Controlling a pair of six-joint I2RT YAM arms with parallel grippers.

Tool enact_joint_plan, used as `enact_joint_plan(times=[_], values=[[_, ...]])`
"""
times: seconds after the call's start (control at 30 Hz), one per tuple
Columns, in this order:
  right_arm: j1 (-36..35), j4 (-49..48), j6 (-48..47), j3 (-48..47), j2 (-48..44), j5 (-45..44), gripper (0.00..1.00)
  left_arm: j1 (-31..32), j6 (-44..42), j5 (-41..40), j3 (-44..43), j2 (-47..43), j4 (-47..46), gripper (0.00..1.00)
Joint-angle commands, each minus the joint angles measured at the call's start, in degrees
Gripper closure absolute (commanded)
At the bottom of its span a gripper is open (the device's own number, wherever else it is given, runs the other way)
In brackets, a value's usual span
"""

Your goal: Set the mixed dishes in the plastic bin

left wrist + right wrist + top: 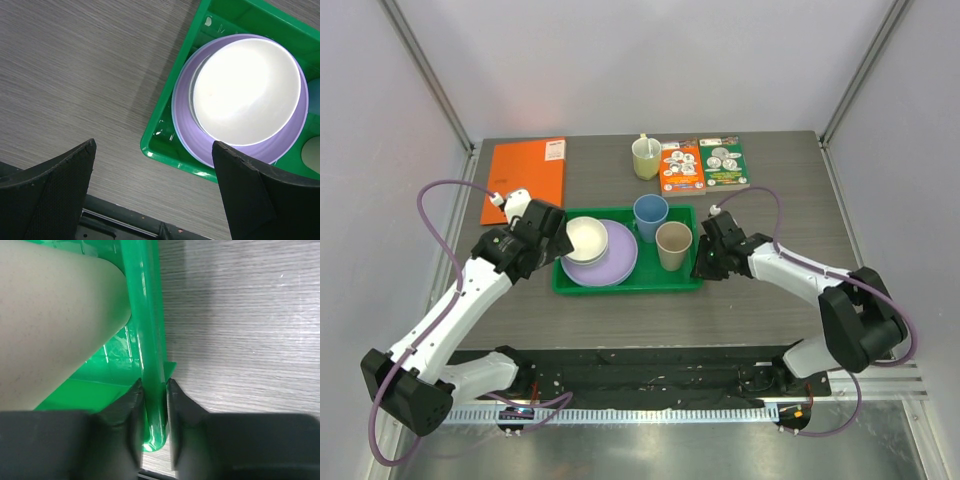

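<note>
The green plastic bin [682, 283] holds a lilac plate [620, 265] stacked with the cream bowl [586, 237] on top, a blue cup [650, 216] and a beige cup [673, 245]. My right gripper [700, 262] is shut on the bin's right rim [150, 340], beside the beige cup [55, 325]. My left gripper [542, 238] is open and empty above the bin's left edge [165, 150], next to the bowl [247, 90] and lilac plate [186, 127].
An orange folder [525, 177] lies at the back left. A pale yellow-green mug with a spoon [646, 157] and two booklets [682, 165] [724, 162] lie behind the bin. The table's front edge with a black rail [650, 370] is near the arm bases.
</note>
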State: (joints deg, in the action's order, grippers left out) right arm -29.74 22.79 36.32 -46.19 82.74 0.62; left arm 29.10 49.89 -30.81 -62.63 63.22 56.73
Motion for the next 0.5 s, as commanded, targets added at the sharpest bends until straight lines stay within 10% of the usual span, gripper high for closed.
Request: enact_joint_plan(times=[0.0, 0.47], values=[[1.3, 0.4, 1.5, 0.1, 0.3, 1.1, 0.61, -0.2, -0.1, -2.6, -0.3, -1.5, 0.8, 0.03], [5.1, 18.3, -4.5, -11.3, -13.2, -4.1, 0.48, -0.3, 1.3, -2.4, -2.4, -1.6, 1.1, 0.02]])
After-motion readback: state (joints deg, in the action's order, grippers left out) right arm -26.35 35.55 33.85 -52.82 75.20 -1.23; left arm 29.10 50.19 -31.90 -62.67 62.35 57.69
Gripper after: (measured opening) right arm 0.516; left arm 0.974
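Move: The right fingertips are still on the green bin's right rim near its near corner; the bin's middle lies about 17 cm to the left and 6 cm farther out, a couple of centimetres lower. Inside it, the beige cup stands some 6 cm left and 4 cm ahead of this hand, the blue cup about 11 cm left and 12 cm ahead. From the left hand, the bin's middle is roughly 16 cm right, 7 cm ahead and 16 cm below. The right hand lets go of the bin's right rim: its fingers spread to about half open almost in place. It then rises about 5 cm, gathering speed, while easing some 3 cm to the right, away from the rim and the beige cup, the wrist barely turning. ##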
